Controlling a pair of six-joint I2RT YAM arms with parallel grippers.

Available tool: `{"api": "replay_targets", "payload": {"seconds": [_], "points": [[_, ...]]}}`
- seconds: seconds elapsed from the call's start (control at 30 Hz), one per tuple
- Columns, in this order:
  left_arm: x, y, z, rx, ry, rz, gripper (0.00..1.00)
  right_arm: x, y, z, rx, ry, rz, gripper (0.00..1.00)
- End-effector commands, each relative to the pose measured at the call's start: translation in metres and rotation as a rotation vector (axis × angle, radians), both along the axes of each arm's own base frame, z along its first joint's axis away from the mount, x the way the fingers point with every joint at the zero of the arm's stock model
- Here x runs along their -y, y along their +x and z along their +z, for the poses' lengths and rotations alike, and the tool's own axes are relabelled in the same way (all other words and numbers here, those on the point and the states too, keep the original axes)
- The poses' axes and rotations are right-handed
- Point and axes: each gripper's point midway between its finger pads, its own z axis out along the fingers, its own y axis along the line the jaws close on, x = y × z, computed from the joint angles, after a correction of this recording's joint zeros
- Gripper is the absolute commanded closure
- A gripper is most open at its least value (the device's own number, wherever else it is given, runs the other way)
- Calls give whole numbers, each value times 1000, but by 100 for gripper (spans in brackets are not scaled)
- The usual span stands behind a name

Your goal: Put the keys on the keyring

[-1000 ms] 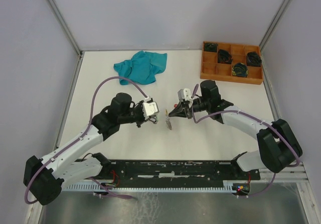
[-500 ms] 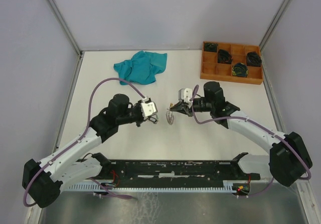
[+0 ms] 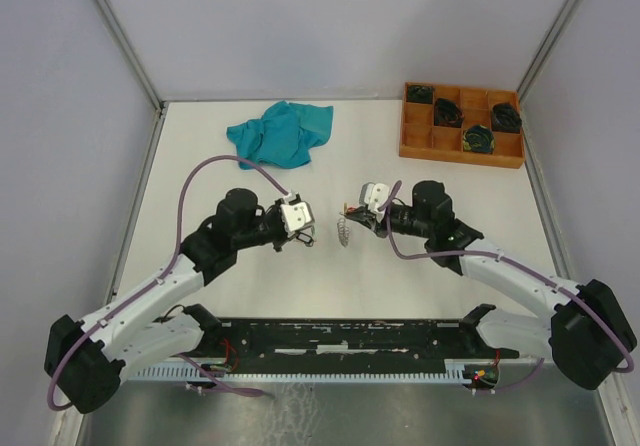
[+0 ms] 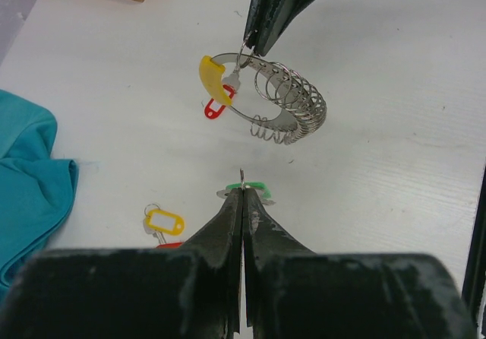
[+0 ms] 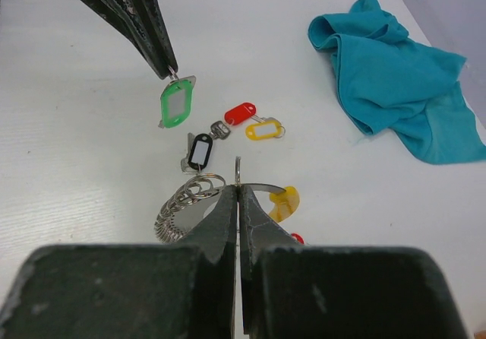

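The keyring [image 4: 267,120] hangs off the table, a thin wire hoop with a yellow sleeve [image 4: 211,73], a red-tagged key [image 4: 216,109] and a row of small split rings [image 4: 302,109] on it. My right gripper [image 5: 238,189] is shut on its wire next to the sleeve [image 5: 286,202]. My left gripper [image 4: 242,191] is shut on the little ring of the green-tagged key [image 5: 176,102], a short way left of the keyring [image 3: 344,230]. On the table lie a black-tagged key [image 5: 200,150], a red-tagged one [image 5: 240,113] and a yellow-tagged one [image 5: 263,130].
A crumpled teal cloth [image 3: 280,131] lies at the back left of the white table [image 3: 420,266]. An orange compartment tray [image 3: 462,148] with dark coiled bundles stands at the back right. Both arms meet near the table's middle.
My right gripper has carried the keyring slightly up and away from the table front, its elbow swinging right. The left gripper with the green-tagged key has barely moved.
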Motion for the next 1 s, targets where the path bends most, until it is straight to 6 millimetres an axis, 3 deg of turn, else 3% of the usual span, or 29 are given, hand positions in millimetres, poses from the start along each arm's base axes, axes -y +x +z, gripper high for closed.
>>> {"api": "replay_targets", "payload": {"seconds": [0.0, 0.27, 0.47, 0.6, 0.77, 0.97], "points": [[14, 7, 5, -78, -75, 35, 97, 12, 11, 25, 68, 66, -121, 99], [37, 32, -16, -272, -120, 242, 97, 55, 21, 36, 86, 69, -370, 99], [60, 39, -50, -349, -142, 334, 95, 75, 25, 42, 78, 95, -487, 99], [74, 44, -84, -398, -118, 393, 95, 80, 26, 43, 68, 97, -518, 99], [66, 53, -110, -418, -99, 496, 94, 79, 23, 41, 39, 104, -516, 99], [29, 67, -133, -394, -73, 707, 93, 71, 22, 32, 3, 99, -487, 99]]}}
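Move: Below the left hand, which holds the green-tagged key, a bare patch of table lies about 4 cm ahead, 5 cm to the right and some 16 cm down. At that depth the black-tagged key is 3 cm ahead and 1 cm left, the yellow-tagged one 10 cm ahead and 3 cm left, the loose red-tagged one 9 cm ahead and 11 cm right. From the right hand, holding the keyring, the green key is 11 cm left, 4 cm back and 3 cm lower. Sinking about 14 cm towards the bare table beside the black-tagged key, the left hand swings right and then forward, tips its fingers down and turns some 30 degrees counter-clockwise, its fingers only just easing apart at the end. Meanwhile the right hand keeps its pinch on the keyring and draws it roughly 8 cm right, away from the key, turning clockwise and rising slightly. ##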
